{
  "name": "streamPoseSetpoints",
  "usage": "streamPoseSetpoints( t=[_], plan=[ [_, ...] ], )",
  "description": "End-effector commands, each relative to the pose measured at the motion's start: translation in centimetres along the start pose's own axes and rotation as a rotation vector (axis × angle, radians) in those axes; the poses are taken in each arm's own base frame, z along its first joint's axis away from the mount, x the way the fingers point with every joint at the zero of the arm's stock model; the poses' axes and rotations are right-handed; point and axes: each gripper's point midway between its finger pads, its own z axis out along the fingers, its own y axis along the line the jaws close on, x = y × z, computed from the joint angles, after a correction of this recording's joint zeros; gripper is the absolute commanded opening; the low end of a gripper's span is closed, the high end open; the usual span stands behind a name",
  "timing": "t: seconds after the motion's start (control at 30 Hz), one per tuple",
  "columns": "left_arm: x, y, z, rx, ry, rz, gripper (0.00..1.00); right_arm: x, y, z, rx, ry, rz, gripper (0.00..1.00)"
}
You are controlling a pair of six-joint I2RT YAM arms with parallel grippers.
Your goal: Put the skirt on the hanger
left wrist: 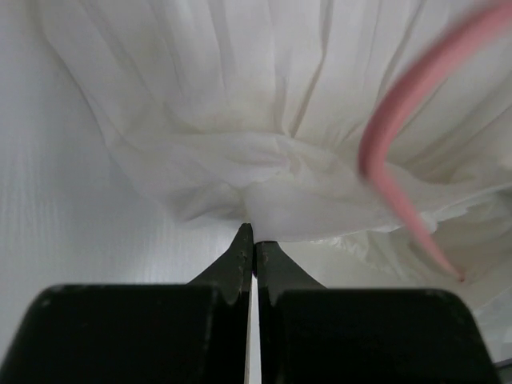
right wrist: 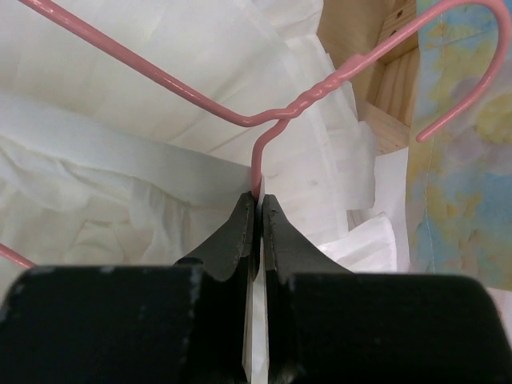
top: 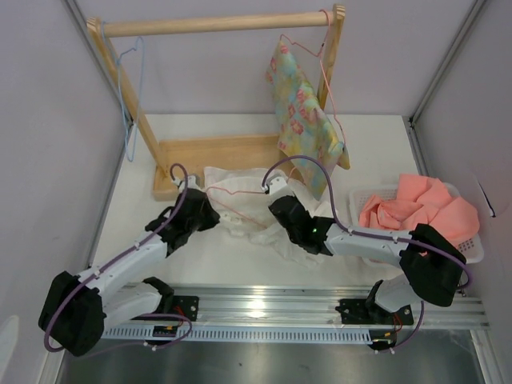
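Note:
The white pleated skirt [top: 240, 182] lies crumpled on the table in front of the wooden rack. On it rests the thin pink hanger [top: 237, 214]. My left gripper [top: 212, 212] is at the skirt's left edge. In the left wrist view its jaws [left wrist: 254, 238] are shut, pinching a bunched fold of the skirt [left wrist: 240, 120], with the hanger wire [left wrist: 392, 136] curving past on the right. My right gripper [top: 276, 202] is shut on the hanger [right wrist: 280, 112]. Its fingertips [right wrist: 258, 194] clamp the wire just below the twisted neck, over the skirt [right wrist: 120, 96].
A wooden rack [top: 216, 24] stands at the back, with a light blue hanger [top: 128, 80] on the left and a floral garment [top: 304, 112] on another pink hanger on the right. A white basket [top: 472, 244] with salmon-pink cloth [top: 416, 204] sits at the right.

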Motion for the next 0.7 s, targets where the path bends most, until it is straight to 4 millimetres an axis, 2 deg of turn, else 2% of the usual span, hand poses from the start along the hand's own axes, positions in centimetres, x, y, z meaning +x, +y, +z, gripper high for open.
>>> streamPoseSetpoints(
  t=[0.0,0.07,0.13,0.2,0.23,0.5,0.67],
  plan=[
    [-5.5,-1.5,-1.5,0.071,-0.066,-0.033,0.00,-0.8,-0.9,-0.2,0.099,-0.054,0.022,0.00],
    [-6.8,-1.7,-1.9,0.087,-0.067,-0.050,0.00,-0.7,-1.0,-0.2,0.118,-0.058,0.028,0.00],
    [-8.4,-0.6,-2.0,0.066,-0.083,-0.087,0.00,-0.4,-1.1,-0.3,0.130,-0.060,0.031,0.00],
    [-9.0,-0.6,-2.2,0.097,-0.069,-0.109,0.00,-0.2,-1.5,-0.4,0.159,-0.062,0.030,0.00],
    [-9.8,0.2,-2.2,0.084,-0.083,-0.134,0.00,0.1,-1.5,-0.6,0.163,-0.061,0.018,0.00],
    [-13.7,0.3,-4.6,0.108,-0.149,-0.149,0.00,1.5,-1.6,-0.4,0.229,-0.034,-0.046,0.00],
    [-15.3,0.2,-5.5,0.092,-0.181,-0.140,0.00,1.6,-1.9,-0.7,0.286,-0.042,-0.085,0.00]
  ],
)
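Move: The left end of the pink hanger is roughly 6 cm ahead of the left hand, about in line sideways and some 6 cm above it. The skirt, its edge already pinched in the left fingers, has its middle about 13 cm right of that hand, 6 cm ahead and 5 cm lower; the rack's wooden board is some 19 cm ahead, 8 cm below. From the right hand, still gripping the neck, the hanger end is about 17 cm left, level both ways. The skirt's pinched edge is carried up to the hanger's left end by the left hand, its fingers staying shut: up about 9 cm, with some 5 cm forward and 4 cm left, the forward part mostly early. The left wrist rolls about 10 degrees, left side down. The right hand keeps its hold on the hanger's neck, easing about a centimetre left and tipping its fingers slightly up. ##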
